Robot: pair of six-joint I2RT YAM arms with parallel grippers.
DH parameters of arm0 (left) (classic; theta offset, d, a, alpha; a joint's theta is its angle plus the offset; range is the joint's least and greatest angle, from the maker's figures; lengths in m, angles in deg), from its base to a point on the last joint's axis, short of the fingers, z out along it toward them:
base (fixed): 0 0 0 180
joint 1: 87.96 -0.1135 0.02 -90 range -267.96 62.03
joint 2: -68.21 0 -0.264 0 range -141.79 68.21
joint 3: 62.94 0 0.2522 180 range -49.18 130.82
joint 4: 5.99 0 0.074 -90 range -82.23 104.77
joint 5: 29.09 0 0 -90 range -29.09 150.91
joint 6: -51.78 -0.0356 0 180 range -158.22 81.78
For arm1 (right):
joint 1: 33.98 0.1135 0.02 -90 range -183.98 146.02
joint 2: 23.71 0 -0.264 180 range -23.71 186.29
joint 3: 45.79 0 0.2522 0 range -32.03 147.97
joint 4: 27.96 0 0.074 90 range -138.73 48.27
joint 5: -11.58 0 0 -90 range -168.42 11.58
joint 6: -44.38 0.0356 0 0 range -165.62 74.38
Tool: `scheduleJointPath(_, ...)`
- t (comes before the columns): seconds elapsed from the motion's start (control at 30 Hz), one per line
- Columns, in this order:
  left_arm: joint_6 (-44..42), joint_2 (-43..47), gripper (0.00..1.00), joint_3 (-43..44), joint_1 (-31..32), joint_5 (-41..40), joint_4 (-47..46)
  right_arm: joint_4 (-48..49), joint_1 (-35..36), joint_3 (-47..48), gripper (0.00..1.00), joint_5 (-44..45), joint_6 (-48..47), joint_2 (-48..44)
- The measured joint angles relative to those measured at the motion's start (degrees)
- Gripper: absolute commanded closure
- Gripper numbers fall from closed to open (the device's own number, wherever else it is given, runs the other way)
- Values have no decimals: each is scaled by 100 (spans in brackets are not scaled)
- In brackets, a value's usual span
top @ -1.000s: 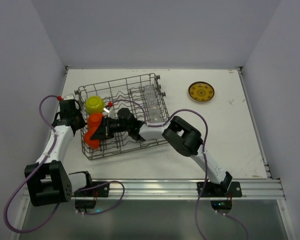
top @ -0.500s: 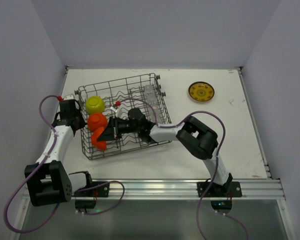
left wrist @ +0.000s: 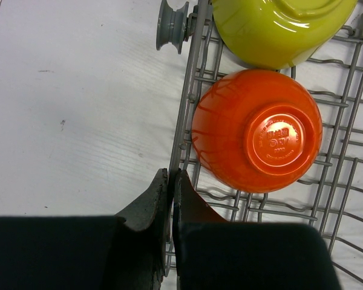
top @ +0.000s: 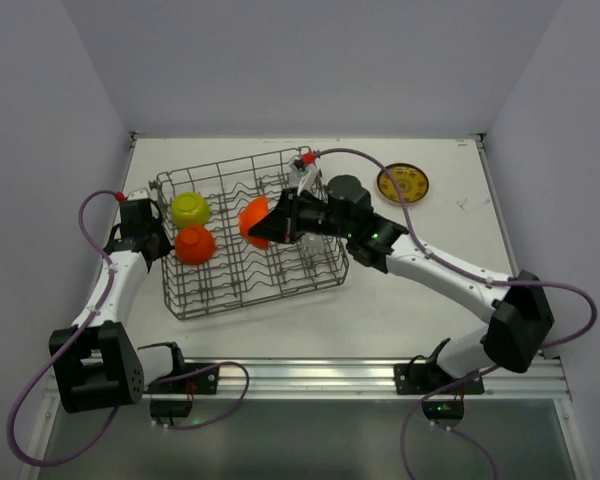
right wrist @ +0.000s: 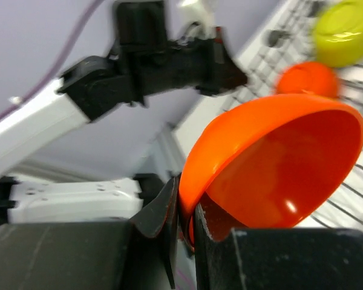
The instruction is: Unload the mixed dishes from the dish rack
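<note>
The grey wire dish rack (top: 260, 290) stands left of centre on the table. An orange bowl (top: 252, 221) hangs tilted above the rack's middle, with my right gripper (top: 272, 227) shut on its rim; up close the bowl (right wrist: 272, 169) opens toward the camera, its rim pinched in the gripper (right wrist: 185, 211). A second orange bowl (top: 194, 243) lies upside down in the rack's left part beside a lime-yellow bowl (top: 190, 208). My left gripper (left wrist: 171, 181) is shut on the rack's left rim wire (left wrist: 185, 109), next to that orange bowl (left wrist: 257, 130). The brown-gold plate (top: 402, 183) lies on the table.
A clear glass cup (top: 300, 183) shows in the rack's right column, partly behind my right arm. A grey roller (left wrist: 171, 18) sticks out from the rack's left side. White walls close in the table at the back and both sides.
My right gripper has lifted one orange bowl from the rack's front left, up and to the right, over the rack's middle. The other orange bowl stayed in the rack. The left arm has not moved.
</note>
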Motion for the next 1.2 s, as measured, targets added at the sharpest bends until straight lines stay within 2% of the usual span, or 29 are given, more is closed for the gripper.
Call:
scheduleJointPath(0.13, 4, 0, 100, 0, 2, -2, 0, -1733, -592, -15, 100, 640, -879, -857)
scheduleJointPath(0.3, 9, 0, 100, 0, 2, -13, 0, -3429, -1985, -26, 100, 1744, -1700, -1349)
scheduleJointPath(0.4, 9, 0, 100, 0, 7, -24, 0, -4288, -2647, 199, 100, 2564, -2153, -852)
scheduleJointPath(0.47, 11, 0, 100, 0, 7, -33, 0, -4708, -2822, 411, 100, 2935, -2363, -273)
scheduleJointPath(0.67, 11, 0, 100, 0, 15, -48, 0, -5591, -2839, 887, 100, 3547, -2828, 1613)
scheduleJointPath(0.8, 11, 0, 100, 0, 39, -96, 2, -5897, -2824, 1202, 100, 3762, -2981, 2229)
scheduleJointPath(0.9, 11, 0, 100, 0, 46, -105, 4, -6037, -2826, 1427, 93, 3799, -3003, 2295)
scheduleJointPath(0.97, 11, 0, 100, 0, 48, -107, 4, -6041, -2826, 1523, 79, 3816, -3001, 2328)
scheduleJointPath(1.13, 11, 0, 100, 0, 66, -116, 7, -6072, -2826, 1547, 59, 3840, -2970, 2341)
scheduleJointPath(1.2, 11, 0, 100, 0, 72, -131, 7, -6085, -2824, 1547, 56, 3838, -2955, 2339)
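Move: On open table to the right of the rack lies the spot for the orange bowl the right hand already grips by its rim: roughly 15 cm ahead, 35 cm right and 28 cm below. The brown plate lies about 14 cm beyond that spot; the rack's right side is some 18 cm left of the spot, the glasses about 24 cm left of it and 4 cm farther out. From the left hand, still pinching the rack's left rim, the spot is about 62 cm right, 7 cm ahead and 6 cm lower. Sweeping the held orange bowl about 30 cm right and 15 cm forward, the right hand carries it clear of the rack, then drops steeply, some 25 cm down in all, to the open table short of the brown plate. The wrist turns from pointing left to pointing down, bringing the bowl mouth up, and once the hand has stopped the fingers open around the rim. ##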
